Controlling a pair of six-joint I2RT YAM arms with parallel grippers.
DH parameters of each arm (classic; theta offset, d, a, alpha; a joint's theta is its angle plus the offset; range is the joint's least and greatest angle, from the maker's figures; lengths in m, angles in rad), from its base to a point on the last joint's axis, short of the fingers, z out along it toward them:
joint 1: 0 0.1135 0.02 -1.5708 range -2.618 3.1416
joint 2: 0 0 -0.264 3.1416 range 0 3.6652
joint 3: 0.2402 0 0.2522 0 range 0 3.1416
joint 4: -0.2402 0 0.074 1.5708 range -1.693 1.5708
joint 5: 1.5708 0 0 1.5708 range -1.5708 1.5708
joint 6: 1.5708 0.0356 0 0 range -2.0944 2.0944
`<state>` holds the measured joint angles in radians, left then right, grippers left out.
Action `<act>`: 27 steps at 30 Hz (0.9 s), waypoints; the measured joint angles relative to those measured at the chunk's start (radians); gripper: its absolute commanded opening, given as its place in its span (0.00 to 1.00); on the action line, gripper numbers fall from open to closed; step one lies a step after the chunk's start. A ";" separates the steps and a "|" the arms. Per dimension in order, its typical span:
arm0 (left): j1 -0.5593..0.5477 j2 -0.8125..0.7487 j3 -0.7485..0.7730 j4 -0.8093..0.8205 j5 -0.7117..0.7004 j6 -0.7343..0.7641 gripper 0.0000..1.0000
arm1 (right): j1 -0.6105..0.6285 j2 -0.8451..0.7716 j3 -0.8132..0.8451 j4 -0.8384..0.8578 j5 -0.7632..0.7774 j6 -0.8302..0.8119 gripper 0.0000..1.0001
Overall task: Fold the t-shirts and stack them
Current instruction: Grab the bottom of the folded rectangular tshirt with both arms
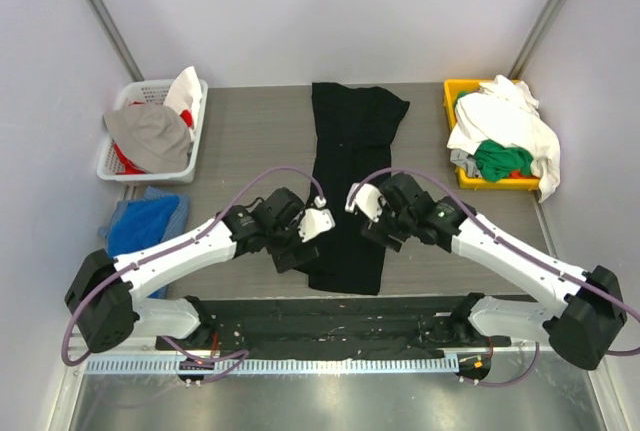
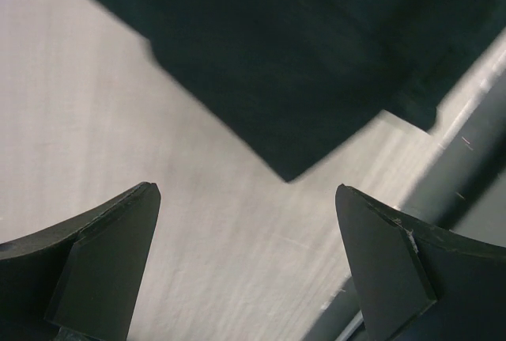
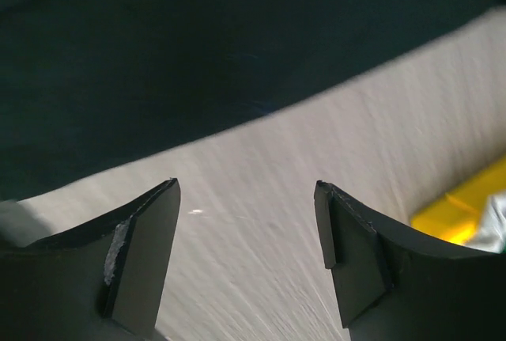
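A large black t-shirt (image 1: pixel 350 181) lies on the table as a long strip folded lengthwise, running from the back down to the near middle. My left gripper (image 1: pixel 297 251) hovers at its near left edge, open and empty. In the left wrist view the shirt's corner (image 2: pixel 300 80) lies just ahead of the left gripper (image 2: pixel 245 189), with bare table between the fingers. My right gripper (image 1: pixel 380 231) is at the strip's right edge, open and empty. In the right wrist view the shirt's edge (image 3: pixel 198 56) lies beyond the right gripper (image 3: pixel 246 184). White t-shirts (image 1: pixel 505 121) and a green one (image 1: pixel 503 161) are heaped at the right.
A yellow bin (image 1: pixel 455 91) at the back right holds the white and green heap; its corner (image 3: pixel 466 206) shows in the right wrist view. A white basket (image 1: pixel 200 116) at the back left holds grey, white and red clothes. A blue cloth (image 1: pixel 145 223) lies at the left edge.
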<state>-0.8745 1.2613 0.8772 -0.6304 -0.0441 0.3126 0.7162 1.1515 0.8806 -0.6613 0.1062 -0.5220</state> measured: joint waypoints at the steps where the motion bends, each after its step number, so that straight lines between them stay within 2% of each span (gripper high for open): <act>1: 0.000 0.000 -0.016 0.000 0.022 0.000 1.00 | 0.027 -0.007 -0.004 -0.007 -0.015 0.008 0.73; 12: 0.000 0.063 -0.055 0.041 0.161 0.001 1.00 | 0.151 0.068 -0.058 -0.026 -0.121 0.067 0.72; 27: 0.033 0.155 -0.095 0.082 0.186 0.002 1.00 | 0.317 0.066 -0.135 -0.047 -0.209 0.068 0.72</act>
<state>-0.8413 1.4166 0.7826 -0.5480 0.1421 0.3141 1.0332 1.2175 0.7456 -0.7078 -0.1024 -0.4538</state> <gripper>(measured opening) 0.996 0.722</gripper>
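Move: The folded t-shirt's left bottom corner lies almost straight below the left hand, about 9 cm down and 2 cm to the right; a small flap corner sticks out 6 cm behind and 9 cm to the right of that hand, at the same height. From the right hand, the shirt's right bottom corner is some 12 cm back, 5 cm left and 12 cm down, with the table's near edge about 2 cm behind that corner. Bring the right gripper back about 12 cm, sinking some 7 cm and easing left, towards the shirt's right bottom corner, while tipping its fingers steeper and turning counter-clockwise. Lower the left gripper about 6 cm over the left bottom corner, drawing it back slightly and tilting its fingers nearer vertical. Keep both grippers open. ##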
